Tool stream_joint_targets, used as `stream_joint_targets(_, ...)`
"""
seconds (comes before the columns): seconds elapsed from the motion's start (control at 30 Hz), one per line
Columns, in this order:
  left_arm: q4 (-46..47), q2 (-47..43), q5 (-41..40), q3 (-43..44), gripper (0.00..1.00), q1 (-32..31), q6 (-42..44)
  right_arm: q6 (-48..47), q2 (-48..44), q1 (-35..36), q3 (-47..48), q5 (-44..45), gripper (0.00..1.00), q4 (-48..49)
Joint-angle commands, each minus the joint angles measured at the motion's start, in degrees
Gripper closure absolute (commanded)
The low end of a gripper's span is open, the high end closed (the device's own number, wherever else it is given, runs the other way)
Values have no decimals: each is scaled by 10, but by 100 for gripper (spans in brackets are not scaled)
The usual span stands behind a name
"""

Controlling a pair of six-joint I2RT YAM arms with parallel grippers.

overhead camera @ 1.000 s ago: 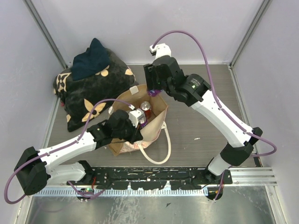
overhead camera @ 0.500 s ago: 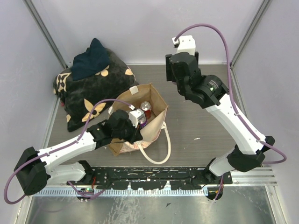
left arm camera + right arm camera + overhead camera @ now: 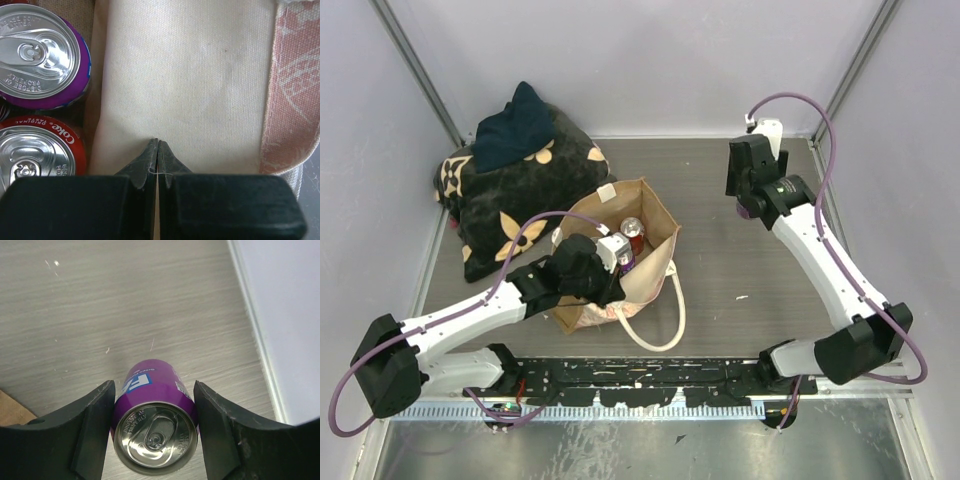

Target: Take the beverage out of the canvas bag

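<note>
The tan canvas bag (image 3: 655, 250) stands open at the table's middle left, with a cream handle (image 3: 665, 325) looped toward the front. My left gripper (image 3: 618, 272) is shut on the bag's near rim; in the left wrist view its tips (image 3: 158, 143) pinch cream fabric (image 3: 185, 75). Inside the bag stand a purple can (image 3: 42, 52) and a red Coke can (image 3: 40, 150). My right gripper (image 3: 152, 390) is shut on another purple beverage can (image 3: 152, 412), held over the table near the right wall. From above, the right gripper (image 3: 748, 192) is far right of the bag.
A black cushion (image 3: 520, 200) with tan flower marks lies at the back left, with a dark blue cloth (image 3: 515, 130) on top. Enclosure walls stand close on the left, back and right. The table's right edge strip (image 3: 250, 325) runs beside the held can.
My right arm has swung from over the bag's far rim to the right, carrying the purple can. The left arm and the bag have not moved.
</note>
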Motion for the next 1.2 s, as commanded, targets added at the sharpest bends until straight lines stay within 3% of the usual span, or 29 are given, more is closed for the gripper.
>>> stream_joint_targets(0.0, -47, 9, -3, 6, 91, -1, 14, 22, -5, -60, -55, -72, 100, 145)
stream_joint_targets(0.33, -44, 0, -16, 3, 91, -1, 11, 35, 32, -93, -168, -124, 100, 285)
stream_joint_targets(0.87, -55, -20, -24, -6, 90, -1, 5, 40, 160, -102, -162, -123, 100, 307)
stream_joint_targets(0.9, -56, -21, -25, -7, 90, -1, 4, 40, 168, -102, -162, -123, 97, 307)
stream_joint_targets(1.03, -57, -24, -26, -9, 90, -1, 3, 44, 186, -102, -167, -120, 52, 312)
stream_joint_targets(1.17, -58, -25, -26, -11, 90, -1, 2, 46, 198, -101, -169, -107, 21, 310)
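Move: The right hand already holds the purple can; the bare table spot it goes to lies about 7 cm ahead, 1 cm right and 27 cm below. The canvas bag's middle stands some 30 cm to this hand's left and 1 cm ahead; a white scrap lies roughly 11 cm back and 3 cm right. From the left hand the spot is about 20 cm ahead and 30 cm right. The right hand lowers the purple can about 18 cm, reaching forward onto bare table, fingers just starting to loosen. ##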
